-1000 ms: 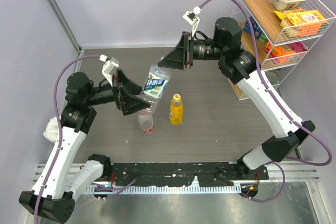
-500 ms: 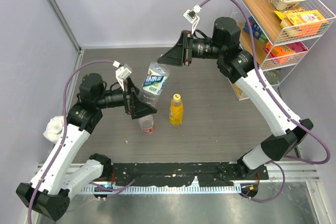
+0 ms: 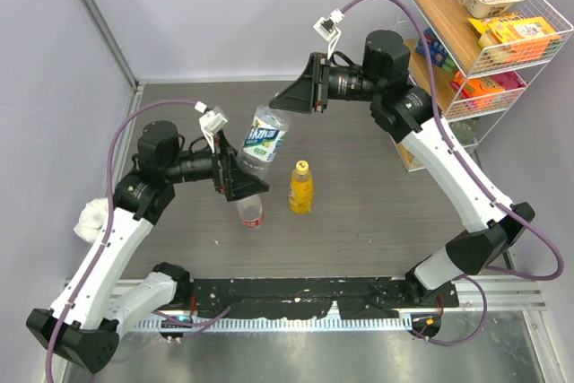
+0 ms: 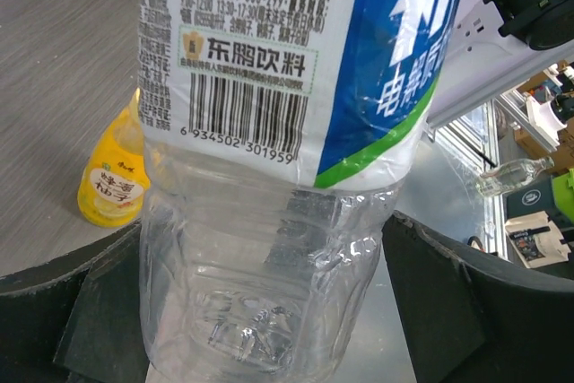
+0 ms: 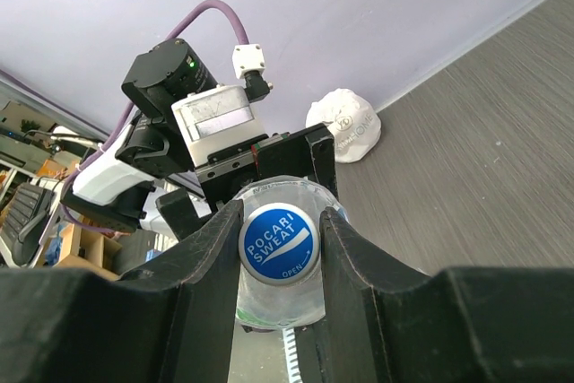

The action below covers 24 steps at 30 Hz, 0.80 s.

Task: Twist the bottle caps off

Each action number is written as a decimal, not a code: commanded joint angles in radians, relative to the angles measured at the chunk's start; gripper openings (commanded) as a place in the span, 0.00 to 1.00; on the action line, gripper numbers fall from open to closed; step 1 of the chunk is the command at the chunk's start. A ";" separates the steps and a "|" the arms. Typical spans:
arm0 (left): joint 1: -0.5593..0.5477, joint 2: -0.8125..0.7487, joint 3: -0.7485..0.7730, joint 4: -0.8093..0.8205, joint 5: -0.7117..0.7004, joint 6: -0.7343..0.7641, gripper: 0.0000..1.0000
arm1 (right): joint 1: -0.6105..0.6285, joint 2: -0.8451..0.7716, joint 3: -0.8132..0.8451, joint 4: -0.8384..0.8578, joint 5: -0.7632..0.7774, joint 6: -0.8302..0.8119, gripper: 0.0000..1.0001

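Observation:
A clear bottle with a blue-white label hangs tilted above the table between both arms. My right gripper is shut on its blue-white cap, one finger on each side of it. My left gripper is open around the bottle's clear lower body, with one finger on each side of it. The yellow-orange bottle stands upright on the table with its yellow cap on, and shows behind the held bottle. A small bottle with a red label stands just below my left gripper, which covers its top.
A wire shelf with snack boxes stands at the far right. A white crumpled wad lies by the left wall. A black rail runs along the near edge.
My left arm has pushed right toward the bottle and its jaws are still open around the bottle's base. The right gripper has stayed on the cap.

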 commanded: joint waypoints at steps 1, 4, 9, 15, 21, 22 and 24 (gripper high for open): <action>-0.005 0.006 0.076 -0.002 -0.006 0.022 0.97 | -0.004 -0.006 -0.001 0.009 -0.028 -0.026 0.02; -0.005 0.006 0.087 0.005 0.014 0.011 0.95 | -0.009 -0.012 -0.007 -0.001 -0.033 -0.042 0.01; -0.006 0.006 0.083 0.022 0.043 -0.011 0.75 | -0.012 -0.014 -0.019 -0.003 -0.053 -0.052 0.02; -0.016 0.006 0.070 0.021 0.037 -0.024 0.47 | -0.012 -0.020 -0.025 -0.003 -0.013 -0.049 0.19; -0.037 -0.017 0.049 0.015 -0.068 -0.037 0.41 | -0.015 -0.077 -0.061 0.042 0.088 -0.042 0.80; -0.039 -0.017 0.047 0.012 -0.088 -0.038 0.41 | -0.013 -0.081 -0.061 0.040 0.114 -0.048 0.94; -0.045 -0.021 0.046 -0.001 -0.139 -0.040 0.37 | -0.022 -0.100 -0.062 0.040 0.145 -0.051 1.00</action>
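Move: The clear bottle is held aloft, tilted. Its middle is about 4 cm ahead of the open left hand, 3 cm to its right and 6 cm above, with the lower body between those fingers; from the right hand, shut at its neck, that middle is some 5 cm back, 3 cm left and 8 cm below. From the left hand, the red-capped bottle stands about 1 cm back, 2 cm left, the yellow bottle 3 cm ahead, 9 cm right, both some 25 cm below. The left fingers close on the clear bottle's lower body and keep their grip, that hand otherwise staying put to within about 1 cm. Only then do the right fingers let go of the neck end, opening nearly wide while the right hand begins to ease down and forward, roughly 2 cm, with its wrist turning hardly at all. ##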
